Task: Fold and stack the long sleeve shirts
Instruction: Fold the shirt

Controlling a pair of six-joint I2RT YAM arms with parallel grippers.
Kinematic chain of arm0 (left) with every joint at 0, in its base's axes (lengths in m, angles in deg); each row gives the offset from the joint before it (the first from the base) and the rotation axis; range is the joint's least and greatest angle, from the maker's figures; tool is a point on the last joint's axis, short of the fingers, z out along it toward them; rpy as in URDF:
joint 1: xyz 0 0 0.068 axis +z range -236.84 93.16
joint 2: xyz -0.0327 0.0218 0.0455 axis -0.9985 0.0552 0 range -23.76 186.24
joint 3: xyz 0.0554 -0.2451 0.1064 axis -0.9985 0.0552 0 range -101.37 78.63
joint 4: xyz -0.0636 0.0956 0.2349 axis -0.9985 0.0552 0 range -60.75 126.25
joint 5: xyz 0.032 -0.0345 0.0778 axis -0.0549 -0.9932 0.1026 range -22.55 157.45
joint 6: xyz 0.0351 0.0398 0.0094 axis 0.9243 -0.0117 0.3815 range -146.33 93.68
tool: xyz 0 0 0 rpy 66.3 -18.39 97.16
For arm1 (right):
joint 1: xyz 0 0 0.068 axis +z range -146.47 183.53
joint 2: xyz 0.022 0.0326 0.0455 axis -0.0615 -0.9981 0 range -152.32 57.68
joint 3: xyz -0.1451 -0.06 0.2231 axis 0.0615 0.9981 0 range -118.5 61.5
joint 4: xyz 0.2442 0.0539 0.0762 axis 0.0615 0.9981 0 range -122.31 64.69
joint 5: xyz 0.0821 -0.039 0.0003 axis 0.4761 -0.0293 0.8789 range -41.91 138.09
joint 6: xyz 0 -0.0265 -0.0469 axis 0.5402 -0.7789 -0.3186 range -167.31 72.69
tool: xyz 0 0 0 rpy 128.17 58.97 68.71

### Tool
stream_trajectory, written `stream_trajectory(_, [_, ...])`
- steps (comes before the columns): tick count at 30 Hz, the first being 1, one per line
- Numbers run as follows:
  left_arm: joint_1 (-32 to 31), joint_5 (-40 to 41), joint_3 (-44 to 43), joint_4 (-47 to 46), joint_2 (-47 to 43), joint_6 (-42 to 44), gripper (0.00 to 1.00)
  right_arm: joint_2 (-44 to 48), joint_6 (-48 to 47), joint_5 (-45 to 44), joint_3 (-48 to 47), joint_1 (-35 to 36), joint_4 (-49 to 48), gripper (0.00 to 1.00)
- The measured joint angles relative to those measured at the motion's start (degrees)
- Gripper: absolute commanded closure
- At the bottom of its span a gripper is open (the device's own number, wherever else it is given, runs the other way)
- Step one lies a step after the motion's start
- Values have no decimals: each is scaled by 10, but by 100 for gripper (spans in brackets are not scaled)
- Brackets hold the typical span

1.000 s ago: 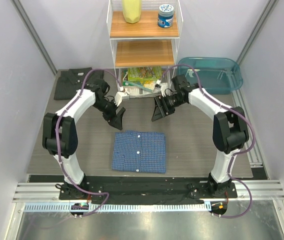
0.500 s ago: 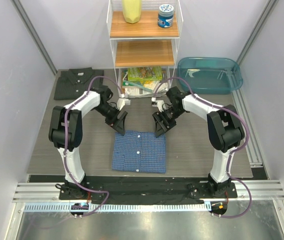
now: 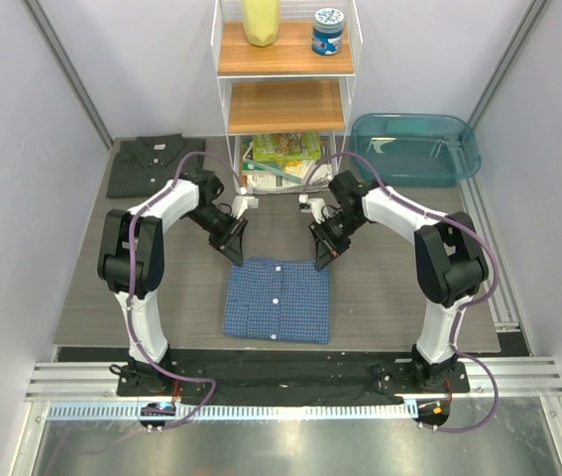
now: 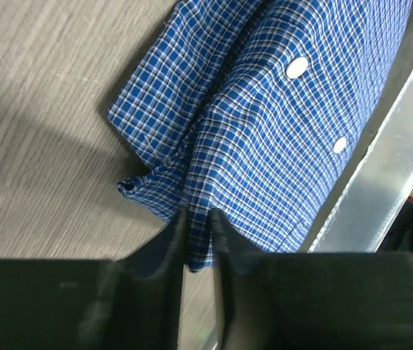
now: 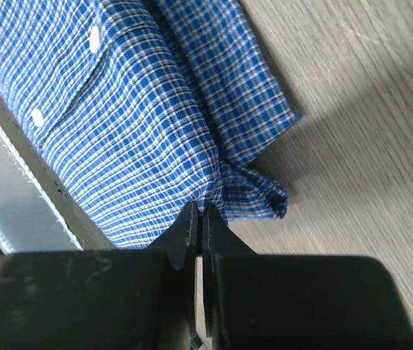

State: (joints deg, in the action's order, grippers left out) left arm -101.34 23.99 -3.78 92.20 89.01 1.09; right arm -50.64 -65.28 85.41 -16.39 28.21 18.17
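Note:
The blue checked shirt [image 3: 277, 299] lies folded into a rectangle in the middle of the table. My left gripper [image 3: 233, 256] pinches its far left corner, and the checked cloth [image 4: 264, 138] sits between the jaws of the left gripper [image 4: 197, 219]. At the far right corner my right gripper [image 3: 318, 262] is shut on the shirt's edge, and the cloth [image 5: 140, 131] meets the tips of the right gripper [image 5: 201, 217]. The dark charcoal shirt [image 3: 146, 164] lies folded at the far left of the table, apart from both grippers.
A white wire shelf unit [image 3: 282, 94] stands at the back centre, with packets on its lowest level just behind the grippers. A teal plastic tub [image 3: 421, 147] sits at the back right. Metal rails [image 3: 300, 382] run along the near edge.
Both grippers came down from above the table to the blue shirt's far corners, then shut on the cloth. The shirt has shifted only slightly.

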Motion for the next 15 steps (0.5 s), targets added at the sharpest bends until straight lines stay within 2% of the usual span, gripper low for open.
stream_trajectory(5, [0,-2,-7,-5,-18,-5,100,36,-2,-16,1,-5,5,99])
stream_trajectory(10, [-3,19,-6,-41,-36,-19,100,47,-6,-33,15,-13,-12,99])
stream_trajectory(15, [-9,54,4,-95,-17,-37,100,10,-1,-65,25,-14,-63,99])
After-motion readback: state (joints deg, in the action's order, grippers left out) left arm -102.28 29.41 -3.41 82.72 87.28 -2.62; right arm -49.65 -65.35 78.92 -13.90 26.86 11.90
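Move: My two hands are at the far corners of the folded shirt: the far left corner lies between my left fingers and the far right corner in my right ones. The shirt's middle lies about 10 cm back and 8 cm to the right of my left hand, about 9 cm back and 8 cm to the left of my right. From my left hand, the dark folded shirt lies some 25 cm ahead and 18 cm left, the shelf rack roughly 25 cm ahead and 9 cm right. I finish closing my left fingers on the shirt's far left corner while my right hand keeps its pinch on the far right one. Together I raise the far edge barely 2 cm, then carry it forward towards the shelf rack and back down, about 3 cm forward in all; my right hand also drifts a little to the right. Both hands tip slightly, fingertips outward. ##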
